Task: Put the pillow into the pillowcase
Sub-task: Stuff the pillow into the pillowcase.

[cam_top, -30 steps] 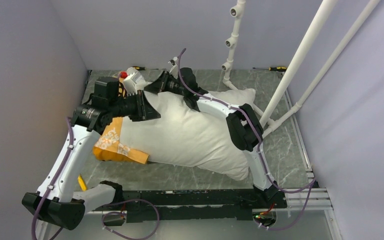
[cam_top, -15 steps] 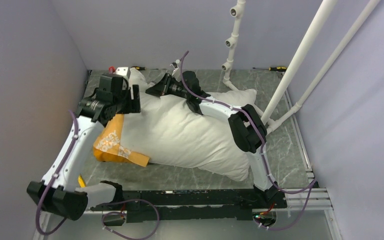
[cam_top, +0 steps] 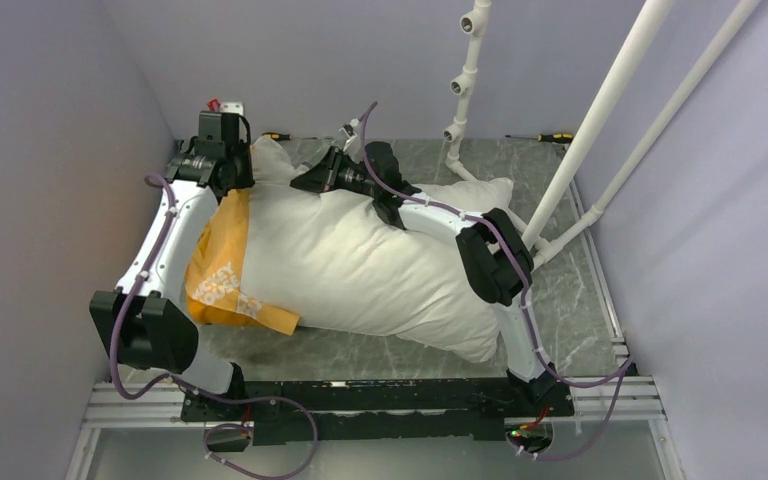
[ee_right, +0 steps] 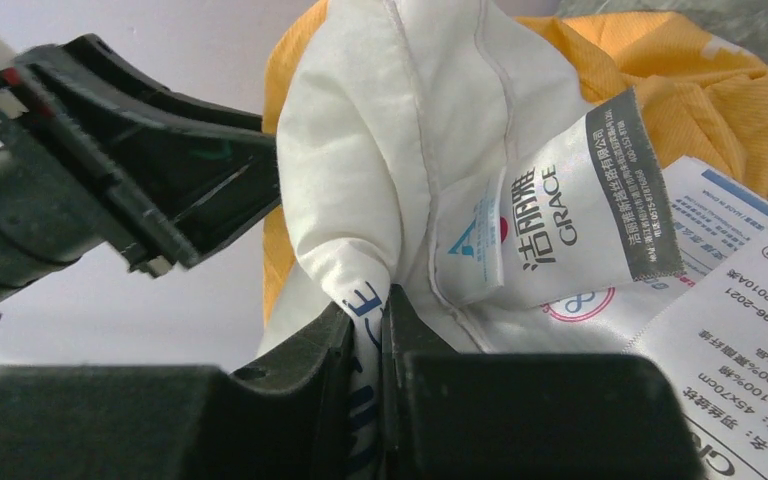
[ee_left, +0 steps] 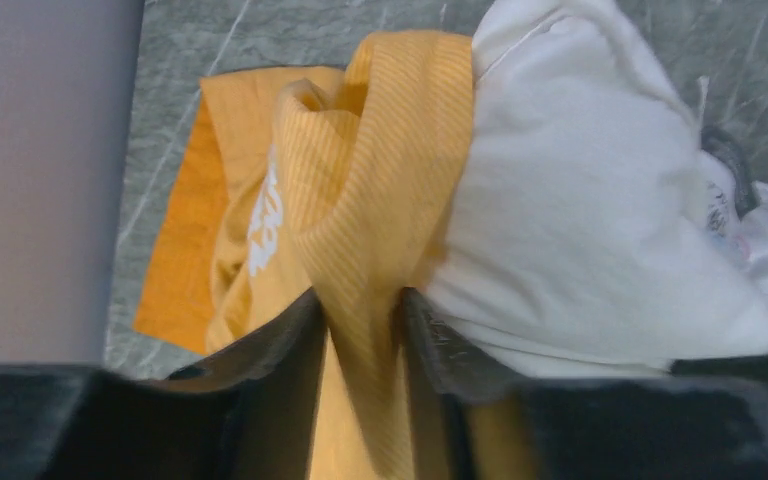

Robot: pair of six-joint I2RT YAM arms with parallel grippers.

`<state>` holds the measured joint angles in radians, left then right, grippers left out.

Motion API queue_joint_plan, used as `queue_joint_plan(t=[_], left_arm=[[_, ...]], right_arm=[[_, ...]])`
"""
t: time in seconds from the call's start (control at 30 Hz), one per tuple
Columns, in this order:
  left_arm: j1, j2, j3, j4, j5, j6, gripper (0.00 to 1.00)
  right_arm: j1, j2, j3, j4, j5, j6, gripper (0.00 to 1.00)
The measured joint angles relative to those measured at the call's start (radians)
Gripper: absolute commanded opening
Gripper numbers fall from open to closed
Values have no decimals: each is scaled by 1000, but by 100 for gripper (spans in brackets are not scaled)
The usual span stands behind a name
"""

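Note:
The white pillow [cam_top: 360, 260] lies across the table with its left end inside the orange pillowcase [cam_top: 222, 262]. At the pillow's far left corner, my left gripper [cam_top: 232, 172] is shut on a bunched fold of the pillowcase [ee_left: 390, 170], which runs between its fingers [ee_left: 360, 310] beside the white pillow [ee_left: 580, 230]. My right gripper [cam_top: 305, 178] sits just right of it at the pillow's far edge. It is shut [ee_right: 368, 310] on a pinch of pillow fabric [ee_right: 380, 130] next to the grey-and-white tag [ee_right: 560, 210].
White pipe posts [cam_top: 600, 120] rise at the back right, close to the pillow's right end. Screwdrivers lie along the far edge [cam_top: 555, 137] [cam_top: 278, 135]. The left wall stands close beside the left arm. A yellow object [cam_top: 163, 362] lies near the left base.
My left gripper let go, moved away from me to the pillow's far left corner and closed on the pillowcase. The orange fabric covers about as much of the pillow's left end as before. The right arm stayed put.

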<state>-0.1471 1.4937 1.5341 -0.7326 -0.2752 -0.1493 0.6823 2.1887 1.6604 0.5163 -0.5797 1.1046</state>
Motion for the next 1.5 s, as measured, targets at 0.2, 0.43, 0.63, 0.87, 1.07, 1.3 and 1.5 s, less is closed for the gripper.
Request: queue_joint_plan(t=[0.2, 0.43, 0.63, 0.87, 1.07, 1.3, 1.5], left_arm=[[18, -6, -30, 21, 60, 4, 0], [17, -90, -13, 7, 141, -1, 0], [17, -119, 154, -65, 208, -11, 0], [16, -116, 255, -167, 330, -27, 0], [26, -109, 275, -251, 295, -84, 0], [84, -133, 224, -211, 314, -124, 0], [87, -138, 215, -193, 491, -107, 0]], right_arm=[[0, 5, 14, -9, -17, 0, 14], [2, 5, 26, -16, -66, -5, 9], [10, -40, 5, -62, -111, -52, 3], [61, -208, -30, -204, -203, -187, 0], [98, -349, -87, -331, -211, -303, 0], [114, -389, -122, -406, -230, -381, 0], [128, -313, 12, -556, -269, -466, 0]])
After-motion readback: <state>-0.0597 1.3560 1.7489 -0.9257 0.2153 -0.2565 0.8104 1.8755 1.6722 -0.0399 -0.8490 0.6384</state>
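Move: Between the left hand's open fingers lies the far part of the pillowcase rim, about 1 cm ahead and 1 cm below. From that hand, the pillow corner is about 10 cm to the right, level fore and aft, and the case's near flap about 31 cm back, 8 cm right and 17 cm down. From the right hand, already pinching that pillow corner, the middle of the pillowcase mouth lies some 12 cm back, 10 cm left and 8 cm lower. Closing on the orange rim with barely a dip, the left fingers pinch it, then lift it some 10 cm while drawing back and to the left about 5 cm each, swaying briefly right and rolling left side down. The right hand, still gripping the pillow corner, then pulls it back about 15 cm and up 6 cm along the case mouth, swinging some 25 degrees counter-clockwise. ##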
